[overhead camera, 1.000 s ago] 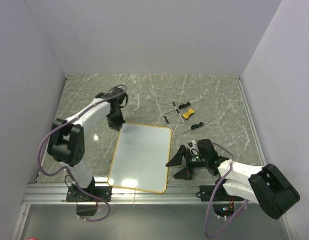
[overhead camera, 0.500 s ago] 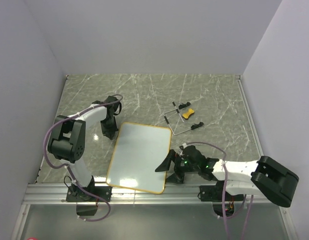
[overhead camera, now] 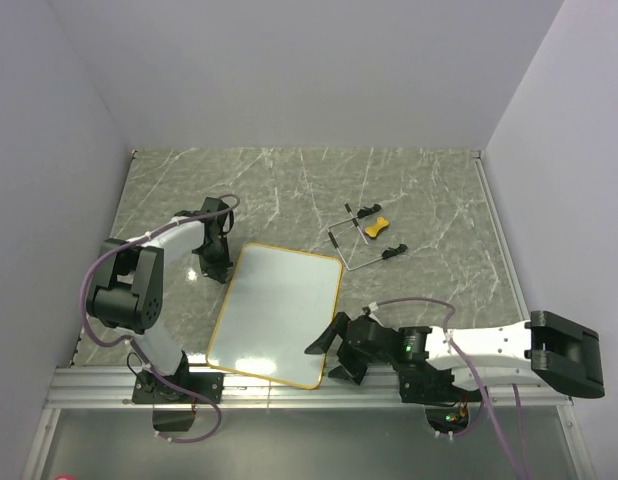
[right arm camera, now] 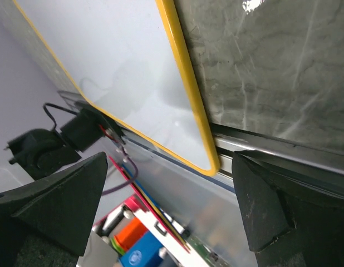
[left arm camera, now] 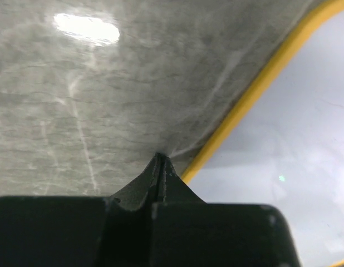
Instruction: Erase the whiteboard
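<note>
The whiteboard (overhead camera: 274, 313) lies flat on the marble table, white face clean, thin yellow rim, its near edge over the metal rail. My left gripper (overhead camera: 220, 272) is shut and empty, its tip on the table just outside the board's upper left rim (left arm camera: 255, 92). My right gripper (overhead camera: 326, 362) is open and empty at the board's near right corner (right arm camera: 208, 164), one finger (right arm camera: 55, 200) on each side of it. The small yellow eraser (overhead camera: 378, 228) lies inside the black wire stand (overhead camera: 361, 240), far right of the board.
A metal rail (overhead camera: 329, 382) runs along the table's near edge. Grey walls close in the left, back and right. The left arm's base and cables (right arm camera: 55, 142) show past the board in the right wrist view.
The board has slid and turned toward the near left. My right gripper has moved left and nearer, down to the board's near right corner. My left gripper has drawn slightly nearer along the board's left rim.
</note>
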Tool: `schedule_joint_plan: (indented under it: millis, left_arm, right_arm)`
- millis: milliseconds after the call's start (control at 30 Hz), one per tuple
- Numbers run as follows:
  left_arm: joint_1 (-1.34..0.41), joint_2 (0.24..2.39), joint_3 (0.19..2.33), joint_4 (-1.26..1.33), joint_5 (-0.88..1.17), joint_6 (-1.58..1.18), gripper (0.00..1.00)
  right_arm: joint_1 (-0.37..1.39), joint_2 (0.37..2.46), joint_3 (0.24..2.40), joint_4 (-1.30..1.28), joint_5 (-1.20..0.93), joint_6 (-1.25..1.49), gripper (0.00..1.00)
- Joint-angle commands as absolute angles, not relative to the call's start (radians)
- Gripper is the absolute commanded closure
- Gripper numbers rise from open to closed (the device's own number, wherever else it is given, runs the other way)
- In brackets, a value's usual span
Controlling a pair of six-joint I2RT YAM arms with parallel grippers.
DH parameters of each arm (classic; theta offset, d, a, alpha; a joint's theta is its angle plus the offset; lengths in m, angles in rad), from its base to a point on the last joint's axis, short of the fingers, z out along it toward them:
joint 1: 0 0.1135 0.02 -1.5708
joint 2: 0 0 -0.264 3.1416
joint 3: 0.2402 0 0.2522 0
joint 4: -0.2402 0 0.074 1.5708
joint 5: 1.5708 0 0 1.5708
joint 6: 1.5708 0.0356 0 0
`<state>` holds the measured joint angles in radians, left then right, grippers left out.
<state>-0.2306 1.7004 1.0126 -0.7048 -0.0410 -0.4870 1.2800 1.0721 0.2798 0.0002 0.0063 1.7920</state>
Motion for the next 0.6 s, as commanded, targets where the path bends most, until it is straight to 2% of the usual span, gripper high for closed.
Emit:
schedule_joint_plan:
  millis: [0, 267, 433, 567]
  left_arm:
    - [-0.239, 1.729, 0.954, -0.675, 0.058, -0.479, 1.00]
    - [-0.360, 1.712, 0.916, -0.695, 0.123, -0.521, 1.00]
    - [-0.425, 1.721, 0.876, -0.669, 0.169, -0.552, 1.00]
    - [-0.436, 1.729, 0.844, -0.643, 0.221, -0.554, 1.00]
  right_arm:
    - [1.331, 1.136, 0.297, -0.039, 0.132, 1.907, 0.00]
    - [1.358, 1.414, 0.445, 0.092, 0.118, 1.862, 0.00]
    - [1.396, 1.384, 0.365, 0.127, 0.178, 1.953, 0.00]
    - [1.453, 1.324, 0.334, 0.048, 0.251, 2.046, 0.01]
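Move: The whiteboard lies flat between the hands. Its middle is about 13 cm right of the left hand and 9 cm nearer the base, with its left edge just beside the shut fingertips. From the right hand its middle is roughly 12 cm forward, 11 cm left and 4 cm below. The folded stand lies some 31 cm forward and 11 cm right of the right hand, the yellow eraser 34 cm forward and 13 cm right of it. Rightward with shut, down-pointing fingertips, the left hand pushes along at table height for about 6 cm, bearing on the whiteboard's left edge. The right hand sweeps some 5 cm left with its fingers wide open, bringing its rear finger against the board's right edge by the near corner, then eases back slightly. The opposed pushes work to turn the board. ##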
